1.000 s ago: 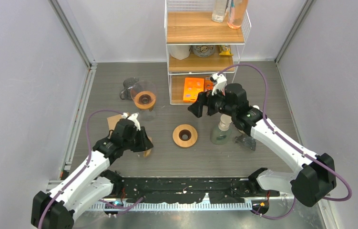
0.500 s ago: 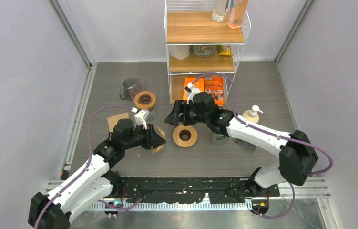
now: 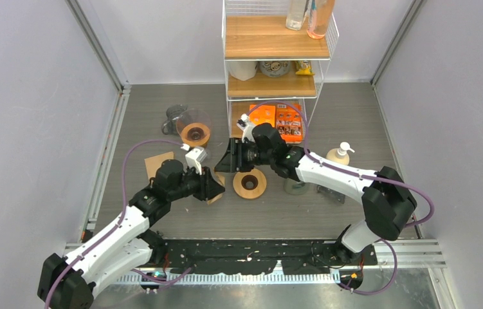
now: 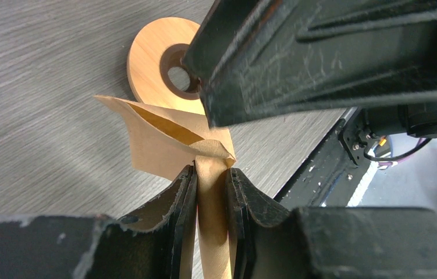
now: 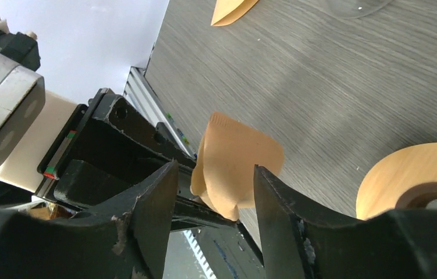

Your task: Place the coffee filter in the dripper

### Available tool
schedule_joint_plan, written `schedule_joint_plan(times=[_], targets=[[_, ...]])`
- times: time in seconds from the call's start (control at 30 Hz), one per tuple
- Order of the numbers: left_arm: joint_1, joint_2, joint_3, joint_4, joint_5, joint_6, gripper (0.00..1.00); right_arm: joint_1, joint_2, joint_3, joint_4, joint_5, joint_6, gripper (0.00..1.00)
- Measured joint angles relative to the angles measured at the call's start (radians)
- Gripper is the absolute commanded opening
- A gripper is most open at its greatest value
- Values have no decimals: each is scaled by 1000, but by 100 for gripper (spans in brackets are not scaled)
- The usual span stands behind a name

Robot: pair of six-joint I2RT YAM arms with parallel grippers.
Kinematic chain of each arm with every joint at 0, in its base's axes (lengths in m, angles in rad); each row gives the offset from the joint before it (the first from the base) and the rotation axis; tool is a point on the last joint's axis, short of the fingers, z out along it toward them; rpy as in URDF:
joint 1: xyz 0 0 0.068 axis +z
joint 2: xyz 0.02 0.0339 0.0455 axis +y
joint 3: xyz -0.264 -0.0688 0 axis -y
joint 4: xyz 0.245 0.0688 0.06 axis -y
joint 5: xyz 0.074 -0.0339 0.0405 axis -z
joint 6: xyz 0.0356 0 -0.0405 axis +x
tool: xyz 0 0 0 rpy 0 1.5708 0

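Observation:
A brown paper coffee filter (image 4: 163, 136) is pinched at its folded edge by my left gripper (image 4: 210, 170), which is shut on it well above the table. From the top it shows as a small tan patch (image 3: 215, 194) left of a flat wooden ring (image 3: 249, 183) with a hole. My right gripper (image 5: 215, 167) has come in from the right. Its jaws stand apart on either side of the filter's free end (image 5: 239, 163), with a gap on the left side. The glass dripper (image 3: 195, 132) with a wooden collar stands at the back left, away from both grippers.
A few spare filters (image 3: 157, 164) lie flat on the table behind my left arm. A wire rack with wooden shelves (image 3: 277, 64) stands at the back, with orange boxes (image 3: 277, 119) on its lowest level. A pump bottle (image 3: 339, 154) stands to the right.
My right arm swung left and down from in front of the rack to the filter, its jaws narrowing. My left gripper carried the filter right, toward the wooden ring.

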Motion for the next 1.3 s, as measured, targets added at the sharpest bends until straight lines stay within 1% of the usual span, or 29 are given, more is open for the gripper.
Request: schedule_joint_plan(times=[0.13, 0.33, 0.4, 0.47, 0.63, 0.67, 0.73, 0.8, 0.87, 0.93, 1.0, 1.07, 1.17, 1.2, 1.3], targets=[[0, 13, 10, 13, -12, 15, 29, 5, 11, 16, -2, -35, -8, 54], [-1, 20, 24, 34, -13, 17, 29, 7, 28, 44, -34, -50, -27, 48], [-2, 21, 24, 34, -13, 17, 29, 9, 37, 51, -47, -52, -33, 44], [-2, 23, 24, 33, -18, 17, 29, 11, 40, 54, -54, -54, -37, 35], [-2, 28, 29, 34, -32, 17, 29, 13, 41, 55, -56, -55, -43, 22], [-2, 30, 32, 34, -37, 16, 29, 13, 41, 55, -55, -56, -43, 15], [-2, 32, 37, 35, -43, 16, 29, 14, 41, 55, -53, -56, -43, 7], [-2, 34, 37, 35, -48, 16, 30, 14, 41, 55, -53, -56, -45, 5], [-2, 35, 37, 36, -50, 15, 33, 14, 41, 55, -53, -56, -46, 5], [-2, 35, 37, 36, -50, 16, 38, 14, 41, 55, -53, -55, -49, 5], [-2, 35, 37, 36, -50, 15, 50, 14, 41, 55, -53, -52, -53, 5], [-2, 32, 37, 36, -55, 16, 67, 14, 40, 55, -53, -45, -57, 5], [-2, 13, 37, 33, -57, 17, 98, 13, 37, 55, -54, -32, -64, 5], [-2, -2, 37, 31, -58, 17, 99, 11, 34, 55, -54, -29, -67, 5], [-2, -66, 37, 22, -69, 16, 100, -5, 10, 55, -56, -31, -85, 5]])
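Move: The coffee filter is already pinched in the left fingers, its middle practically at that hand's point. From the right hand, half open beside it, the filter's middle is about 4 cm back, 1 cm left and 3 cm lower. The dripper stands roughly 12 cm ahead and 7 cm left of the right hand, some 5 cm lower; the wooden ring lies on the table 9 cm to the right, 6 cm back and 17 cm below that hand. The coffee filter is handed across: the left hand carries it forward nearly 2 cm and up about 1, while the right eases about 1 cm back and left, then shuts its half-open fingers to pinch the filter near its rim. Only then do the left fingers spread wide and come free, rising some 2 cm, and the right starts drawing back right and up by about 1 cm. ##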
